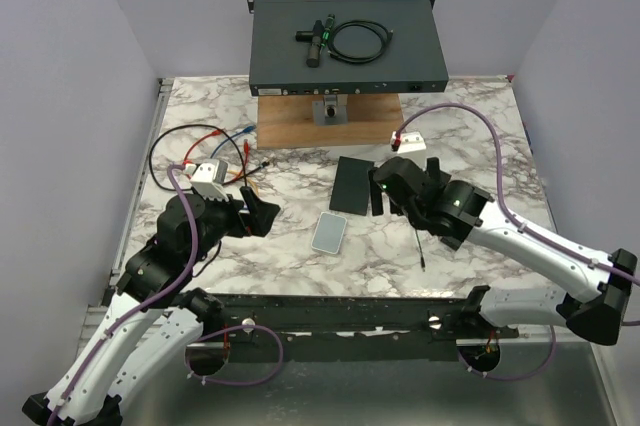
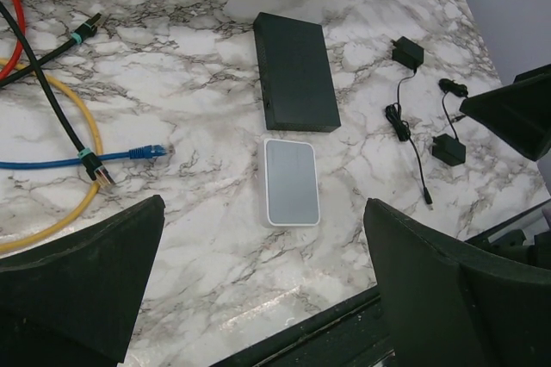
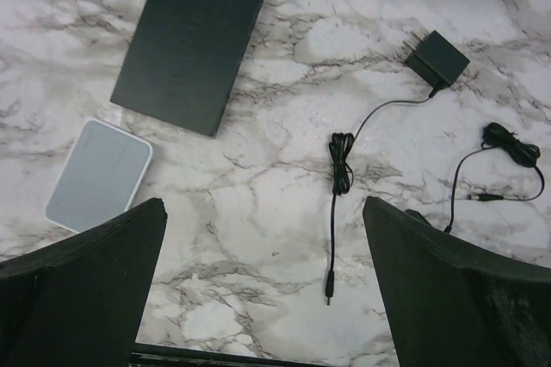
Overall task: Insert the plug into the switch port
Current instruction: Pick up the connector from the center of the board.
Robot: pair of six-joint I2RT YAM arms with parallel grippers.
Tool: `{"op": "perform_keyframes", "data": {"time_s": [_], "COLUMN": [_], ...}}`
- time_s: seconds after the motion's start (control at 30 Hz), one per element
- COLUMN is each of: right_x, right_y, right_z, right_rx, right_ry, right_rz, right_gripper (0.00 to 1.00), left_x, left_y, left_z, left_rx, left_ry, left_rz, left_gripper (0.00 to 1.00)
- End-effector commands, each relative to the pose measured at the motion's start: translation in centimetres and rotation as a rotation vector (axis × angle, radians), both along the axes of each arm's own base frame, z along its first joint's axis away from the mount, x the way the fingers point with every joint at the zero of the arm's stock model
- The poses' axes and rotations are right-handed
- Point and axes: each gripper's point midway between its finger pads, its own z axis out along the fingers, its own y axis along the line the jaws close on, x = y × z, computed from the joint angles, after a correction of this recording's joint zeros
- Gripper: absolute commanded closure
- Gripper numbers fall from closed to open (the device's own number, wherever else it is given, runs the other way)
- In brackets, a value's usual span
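Observation:
A flat black switch box (image 1: pixel 352 184) (image 2: pixel 295 70) (image 3: pixel 189 40) lies at the middle of the marble table. A thin black cable with a barrel plug (image 3: pixel 328 285) (image 2: pixel 428 199) (image 1: pixel 424 261) at its end runs from a black power adapter (image 3: pixel 437 59) (image 2: pixel 407 51) to the right of the box. My right gripper (image 1: pixel 380 191) (image 3: pixel 263 229) hovers open above the table, with the plug just inside its right finger. My left gripper (image 1: pixel 265 214) (image 2: pixel 265 238) stands open near the front edge, empty. Which side of the box carries its port cannot be made out.
A small white-rimmed grey device (image 1: pixel 330 233) (image 2: pixel 290 182) lies in front of the black box. Red, blue, yellow and black network cables (image 1: pixel 205 146) (image 2: pixel 129 153) sprawl at the left. A rack unit (image 1: pixel 345 46) sits on a wooden board (image 1: pixel 330 126) at the back. A second small adapter (image 2: pixel 448 150) lies right.

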Motion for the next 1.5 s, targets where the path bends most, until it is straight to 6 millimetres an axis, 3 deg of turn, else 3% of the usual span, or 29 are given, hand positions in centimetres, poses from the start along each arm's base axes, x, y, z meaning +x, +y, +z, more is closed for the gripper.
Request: {"op": "perform_keyframes", "data": {"time_s": [0.0,0.17,0.33,0.57,0.77,1.13,1.47], "right_x": [-0.5,-0.6,-1.0,-2.0,-2.6,-3.5,-2.9], "right_y": [-2.1,-3.8,-4.2,-5.6,-5.5,-6.0,-6.9], "right_z": [-2.4,-5.8,-8.1,-13.0,-16.2,-18.8,-19.6], "right_rx": [-0.046,-0.004,0.062,0.073,0.073,0.07,0.035], "right_ry": [0.096,0.211,0.264,0.361,0.43,0.474,0.461], "right_rz": [-0.086,-0.16,-0.201,-0.317,-0.332,-0.353,-0.395], "right_gripper": [0.0,0.03,0.05,0.11,0.17,0.34,0.38], "left_x": [-0.7,-1.0,-1.4,-2.1,-2.3,-2.3,-2.3], "left_y": [-0.1,0.1,0.3,0.2,0.4,0.5,0.5], "left_z": [-0.3,0.2,0.5,0.9,1.0,1.0,1.0], "left_rx": [-0.007,-0.024,-0.032,-0.051,-0.051,-0.049,-0.048], "left_ry": [0.023,-0.004,-0.019,-0.033,-0.043,-0.044,-0.041], "left_rz": [-0.016,-0.016,-0.017,-0.041,-0.045,-0.042,-0.039], "left_gripper": [0.02,0.02,0.02,0.02,0.02,0.02,0.02]}}
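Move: Back and to the right of the right hand lies the thin barrel connector of the black lead, about 7 cm back, 7 cm right and 21 cm below. The lead's cable bundle is some 3 cm ahead and 4 cm right of that hand. The near adapter is about 3 cm back and 13 cm right, the white box some 3 cm back and 10 cm left. From the left hand the connector is roughly 26 cm right, 3 cm back and 23 cm down. Sinking about 19 cm towards the connector, the right hand also swings some 6 cm right early on and then eases back a few centimetres, slowing near the table. Its wrist pitches the fingers roughly 30 degrees further downward and turns about 20 degrees clockwise, while the wide-open fingers narrow to about two thirds. The left hand draws back about 2 cm and rises slightly. ##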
